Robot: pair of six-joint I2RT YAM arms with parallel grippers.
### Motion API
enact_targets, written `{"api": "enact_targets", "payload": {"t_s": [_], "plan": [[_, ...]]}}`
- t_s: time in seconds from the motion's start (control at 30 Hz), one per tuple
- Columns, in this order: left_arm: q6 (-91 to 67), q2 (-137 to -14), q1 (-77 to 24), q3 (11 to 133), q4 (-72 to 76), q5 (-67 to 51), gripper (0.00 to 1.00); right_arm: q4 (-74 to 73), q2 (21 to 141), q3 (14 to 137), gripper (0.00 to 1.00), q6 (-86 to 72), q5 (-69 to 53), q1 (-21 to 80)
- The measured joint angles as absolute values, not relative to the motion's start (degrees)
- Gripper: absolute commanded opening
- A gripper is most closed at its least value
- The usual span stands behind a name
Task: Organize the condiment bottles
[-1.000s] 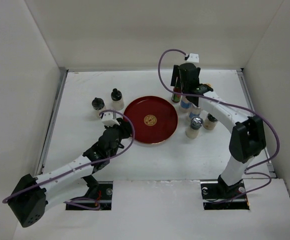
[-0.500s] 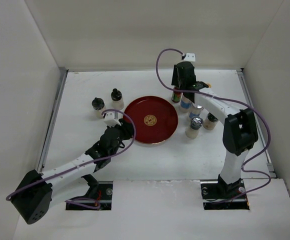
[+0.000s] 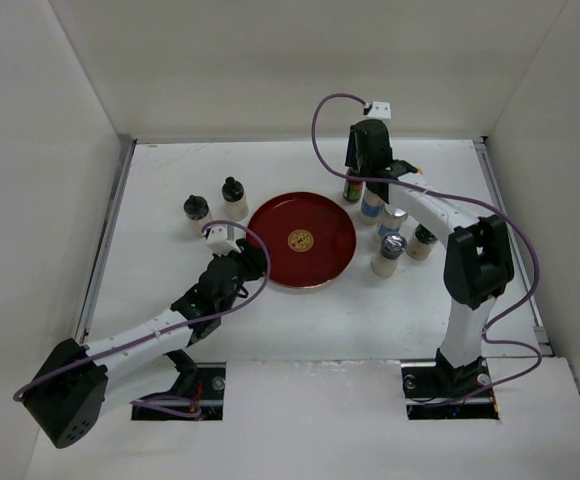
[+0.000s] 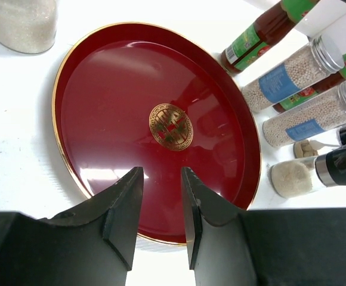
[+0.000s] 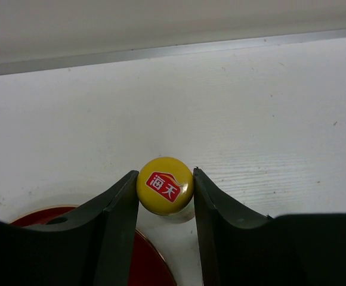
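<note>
My right gripper (image 5: pixel 165 186) is shut on the yellow cap (image 5: pixel 164 179) of a slim red sauce bottle (image 3: pixel 353 190), which stands upright at the far right rim of the round red tray (image 3: pixel 270 225). Close to its right stand the second sauce bottle (image 4: pixel 298 97), two silver-lidded jars (image 4: pixel 286 74) (image 4: pixel 313 116) and dark-capped shakers (image 4: pixel 325 170). Two more dark-capped shakers (image 3: pixel 196 210) (image 3: pixel 233 196) stand left of the tray. My left gripper (image 4: pixel 161 179) is open and empty, low over the tray's near left rim (image 4: pixel 62 155).
The tray has nothing on it except its gold emblem (image 4: pixel 171 126). White walls enclose the table; the back wall edge (image 5: pixel 173 50) runs just behind the held bottle. The right arm's purple cable (image 3: pixel 320 130) loops above the tray's far side.
My right gripper has shifted slightly left and settled over the sauce bottle. My left arm has crept a little toward the tray.
</note>
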State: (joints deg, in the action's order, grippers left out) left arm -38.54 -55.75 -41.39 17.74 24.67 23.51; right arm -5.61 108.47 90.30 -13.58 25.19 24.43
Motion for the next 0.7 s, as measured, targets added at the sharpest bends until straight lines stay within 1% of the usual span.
{"api": "enact_targets", "payload": {"t_s": [0.27, 0.5, 0.7], "plan": [[-38.9, -55.7, -39.6, 14.6, 28.1, 23.3, 0.28, -5.3, 107.0, 94.1, 0.29, -11.1, 26.2, 25.9], [-38.9, -55.7, -38.7, 12.8, 30.9, 23.3, 0.28, -2.4, 103.8, 93.0, 0.29, -10.4, 26.8, 32.7], [-39.0, -55.7, -38.0, 12.0, 32.2, 23.3, 0.28, -1.5, 104.0, 92.4, 0.29, -11.2, 25.5, 37.9]]}}
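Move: The yellow-capped sauce bottle is already pinched at its cap in the right hand; the red plate it is bound for has its middle about 14 cm left, 12 cm back and 17 cm below. Some 11 cm lower than the hand stand a blue-label jar, about 4 cm right and 5 cm back, and a second sauce bottle about 14 cm right, level with it. From the empty left hand the plate's middle is roughly 13 cm ahead, 10 cm right and 10 cm lower. The sauce bottle, kept between the right fingers at its cap, goes first almost straight up about 5 cm, then swings left some 12 cm and back about 5 cm, still rising a little, towards the red plate. The wrist turns roughly 15 degrees counter-clockwise and the fingers tip slightly up. The empty left hand eases about 2 cm left and a little down. ##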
